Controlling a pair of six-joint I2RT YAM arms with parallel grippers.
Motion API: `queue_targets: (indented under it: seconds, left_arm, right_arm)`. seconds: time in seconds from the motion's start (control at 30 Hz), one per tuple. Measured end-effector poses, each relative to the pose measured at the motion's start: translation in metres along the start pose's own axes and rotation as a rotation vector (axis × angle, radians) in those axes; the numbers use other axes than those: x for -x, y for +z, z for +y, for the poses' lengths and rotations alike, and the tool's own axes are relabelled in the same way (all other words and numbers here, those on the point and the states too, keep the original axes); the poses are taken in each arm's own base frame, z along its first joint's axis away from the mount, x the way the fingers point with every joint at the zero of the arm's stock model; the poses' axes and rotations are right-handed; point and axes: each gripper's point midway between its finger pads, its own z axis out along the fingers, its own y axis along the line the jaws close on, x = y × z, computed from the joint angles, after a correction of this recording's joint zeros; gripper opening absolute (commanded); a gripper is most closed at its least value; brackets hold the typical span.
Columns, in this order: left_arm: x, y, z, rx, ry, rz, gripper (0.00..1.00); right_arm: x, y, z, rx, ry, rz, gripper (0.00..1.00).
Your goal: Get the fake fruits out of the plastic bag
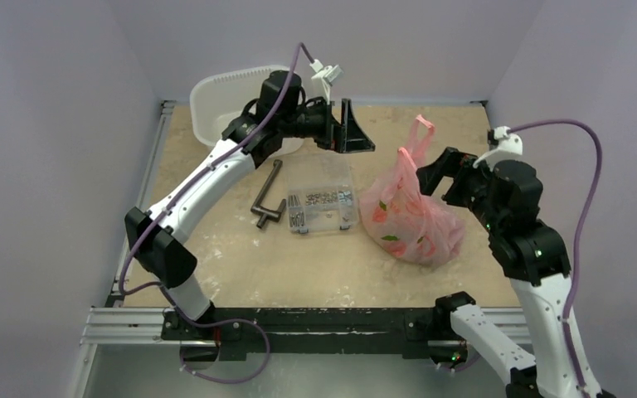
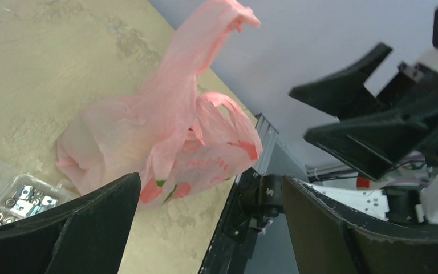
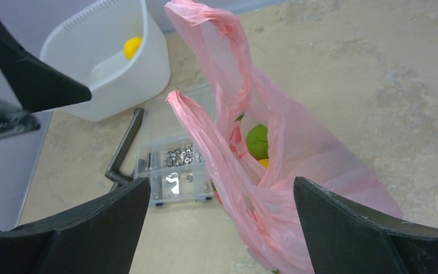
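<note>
The pink plastic bag [image 1: 410,214] sits on the table right of centre, one loop handle standing up. Its mouth gapes in the right wrist view, where the bag [image 3: 296,171] shows a green lime [image 3: 258,140] and a bit of yellow fruit [image 3: 264,163] inside. Another yellow fruit [image 3: 132,47] lies in the white tub [image 3: 114,85]. My left gripper [image 1: 357,126] hangs open above the table, left of the bag [image 2: 171,131] and apart from it. My right gripper [image 1: 433,176] is open at the bag's right side, nothing between its fingers [image 3: 80,228].
A clear screw box [image 1: 323,207] stands just left of the bag, with a black L-shaped tool [image 1: 269,199] beside it. The white tub [image 1: 224,104] is at the back left under the left arm. Purple walls close in the table on three sides.
</note>
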Motion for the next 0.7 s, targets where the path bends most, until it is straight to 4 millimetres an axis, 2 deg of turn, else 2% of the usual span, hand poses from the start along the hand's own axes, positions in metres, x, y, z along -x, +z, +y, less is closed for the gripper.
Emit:
queue_targets:
  seconds: [0.1,0.2,0.27,0.3,0.37,0.57,0.6,0.67,0.7]
  left_arm:
    - [-0.021,-0.005,-0.011,0.021,0.071,0.006,0.88]
    - [-0.051,0.008,-0.011,0.044,0.113,0.047,0.86]
    - [-0.078,0.023,-0.004,0.072,0.125,0.091,0.77]
    - [-0.087,0.029,-0.002,0.083,0.124,0.108,0.72]
    - [-0.104,0.046,0.008,0.108,0.121,0.137,0.69]
    - [-0.128,0.087,0.055,0.199,0.086,0.159,0.77]
    - [-0.131,0.092,0.062,0.212,0.082,0.163,0.75]
    - [-0.136,0.1,0.074,0.235,0.07,0.169,0.69]
    - [-0.138,0.103,0.078,0.243,0.068,0.172,0.64]
  right_arm:
    - [-0.01,0.024,0.008,0.027,-0.037,0.076,0.99]
    - [-0.026,0.045,0.016,0.071,-0.071,0.166,0.95]
    - [-0.034,0.055,0.018,0.083,-0.084,0.204,0.87]
    - [-0.037,0.058,0.018,0.085,-0.088,0.213,0.82]
    - [-0.039,0.062,0.018,0.092,-0.094,0.22,0.73]
    - [-0.044,0.074,0.016,0.091,-0.087,0.191,0.38]
    - [-0.047,0.076,0.014,0.089,-0.084,0.194,0.3]
    - [-0.052,0.08,0.012,0.078,-0.076,0.201,0.03]
    - [-0.054,0.082,0.01,0.075,-0.079,0.204,0.0]
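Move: Some 7 cm ahead of the right hand, 5 cm to its left and 6 cm lower stands the bag's near handle; the far handle is about 15 cm ahead, 2 cm left and 4 cm below. For the left hand, the bag's left side hangs roughly 9 cm to its right, 3 cm back and 19 cm down. The parts box lies some 7 cm left of the left hand, 2 cm ahead and 34 cm below. Reaching about 6 cm forward, down and somewhat left, the right hand turns slightly counter-clockwise and closes its wide-open fingers on the strand of the near handle, pinching it between the tips. The left hand drops some 17 cm and goes right towards the bag's left side, swinging back first and then partly forward again, fingers tipping downward and narrowing a little but staying open. ##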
